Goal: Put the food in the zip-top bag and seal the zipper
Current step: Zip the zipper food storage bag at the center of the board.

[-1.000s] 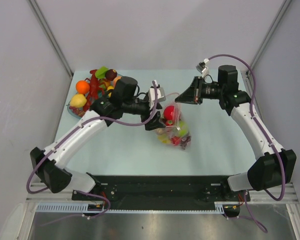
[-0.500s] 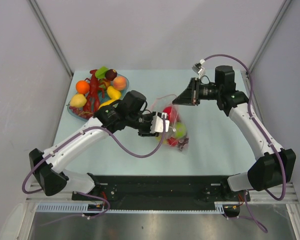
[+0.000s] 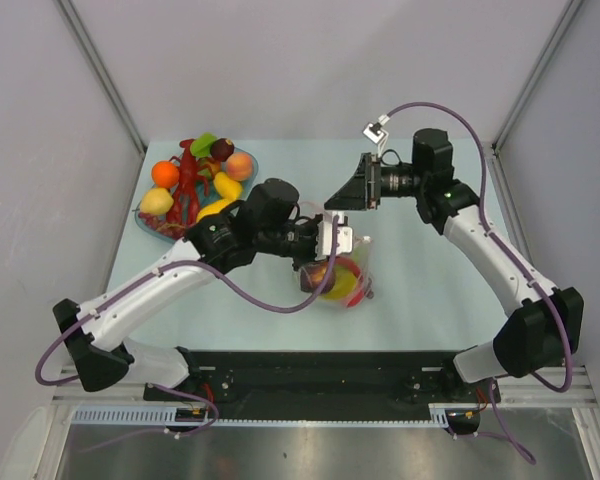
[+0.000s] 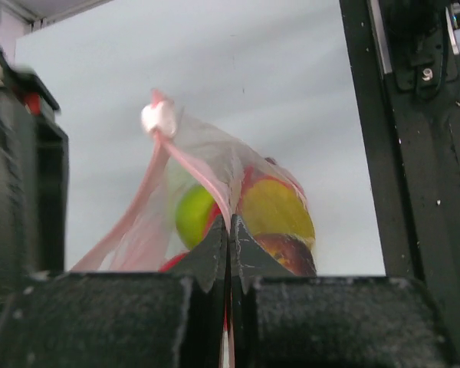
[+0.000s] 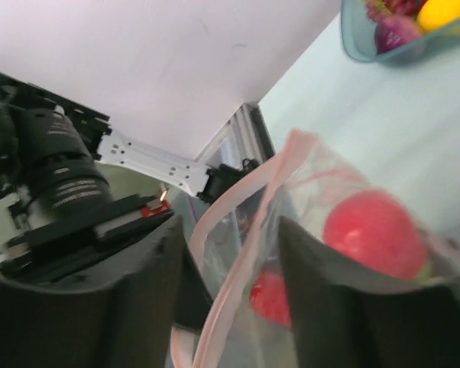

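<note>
The zip-top bag [image 3: 350,282] hangs above the middle of the table with food inside: yellow, green and red pieces [image 4: 280,208]. My left gripper [image 3: 315,268] is shut on the bag's pink zipper strip, seen pinched between the jaws in the left wrist view [image 4: 228,224]. The strip [image 4: 195,162] runs up to a white slider [image 4: 159,119]. My right gripper [image 3: 336,200] is open at the bag's upper end. In the right wrist view the zipper [image 5: 241,195] passes between its spread fingers [image 5: 230,230] without being clamped. Red food [image 5: 368,230] shows through the plastic.
A blue-rimmed dish [image 3: 252,165] at the back left holds more toy food [image 3: 195,185]: orange, yellow, red, green and purple pieces. Its rim also shows in the right wrist view [image 5: 353,38]. Grey walls enclose the table on three sides.
My left gripper has swung right and toward the front with the bag, and the bag now hangs from it. My right gripper has moved left until its fingers straddle the zipper strip.
</note>
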Controlling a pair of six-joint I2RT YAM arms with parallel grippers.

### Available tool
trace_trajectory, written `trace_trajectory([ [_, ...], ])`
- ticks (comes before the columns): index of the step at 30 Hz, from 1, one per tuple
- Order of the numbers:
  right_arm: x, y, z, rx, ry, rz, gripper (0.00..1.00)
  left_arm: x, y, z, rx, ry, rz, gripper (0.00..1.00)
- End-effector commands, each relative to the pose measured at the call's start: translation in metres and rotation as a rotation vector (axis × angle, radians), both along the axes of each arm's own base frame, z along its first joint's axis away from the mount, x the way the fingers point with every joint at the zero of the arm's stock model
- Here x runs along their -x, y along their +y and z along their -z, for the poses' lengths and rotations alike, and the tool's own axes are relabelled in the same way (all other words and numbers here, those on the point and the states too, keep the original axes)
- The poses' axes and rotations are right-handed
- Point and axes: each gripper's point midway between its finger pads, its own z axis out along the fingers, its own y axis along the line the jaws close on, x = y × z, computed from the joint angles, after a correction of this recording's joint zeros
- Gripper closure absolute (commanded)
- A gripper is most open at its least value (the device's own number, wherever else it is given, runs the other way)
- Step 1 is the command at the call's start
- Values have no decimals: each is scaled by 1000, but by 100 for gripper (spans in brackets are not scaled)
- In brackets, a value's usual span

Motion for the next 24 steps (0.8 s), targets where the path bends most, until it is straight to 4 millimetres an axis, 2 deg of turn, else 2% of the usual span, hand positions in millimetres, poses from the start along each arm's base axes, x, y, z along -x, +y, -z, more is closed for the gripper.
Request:
trace_trajectory([
  [1, -14, -37, -23, -11, -148, 66, 30, -11, -1, 6, 86, 92, -163, 100],
  [3, -11, -58, -20, 22, -139, 109, 27, -14, 1, 18, 81, 124, -203, 100],
  [5, -18, -87, -14, 69, -207, 173, 26, -19, 2, 20, 105, 173, -240, 100],
  [6, -11, -95, -4, 103, -170, 180, 26, -22, 4, 19, 117, 189, -251, 100],
  [7, -9, -109, -3, 135, -250, 199, 27, -24, 5, 18, 129, 222, -267, 100],
  [9, 8, -118, 10, 193, -257, 187, 30, -31, 9, 12, 154, 273, -268, 100],
  [11, 20, -126, 13, 257, -393, 173, 31, -39, 13, 3, 179, 314, -277, 100],
  [13, 31, -128, 23, 289, -416, 153, 32, -40, 13, 0, 185, 311, -258, 100],
  [14, 36, -128, 21, 302, -465, 159, 32, -40, 13, -4, 193, 296, -245, 100],
  [16, 34, -125, 18, 299, -550, 172, 32, -34, 12, -11, 210, 277, -195, 100],
  [17, 37, -122, 24, 307, -574, 170, 32, -32, 11, -13, 215, 274, -181, 100],
  [19, 32, -116, 19, 297, -671, 176, 31, -28, 12, -14, 211, 270, -154, 100],
  [20, 29, -114, 24, 303, -685, 179, 30, -26, 13, -15, 212, 267, -146, 100],
  [21, 30, -107, 18, 284, -744, 162, 29, -24, 13, -15, 211, 263, -134, 100],
  [24, 30, -95, 19, 264, -803, 125, 26, -17, 16, -18, 219, 239, -100, 100],
])
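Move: The bag's white zipper slider lies about 5 cm back, 6 cm to the right and 4 cm below the right hand. In the bag, the dark fruit is roughly 13 cm back, 2 cm left and 13 cm down, and the yellow fruit 14 cm back, 1 cm right and 14 cm down. From the left hand, pinching the rim, the slider is about 2 cm ahead, 5 cm right and 2 cm lower. Opening wider, the right hand swings about 11 cm right past the slider and back; the left keeps the rim. ##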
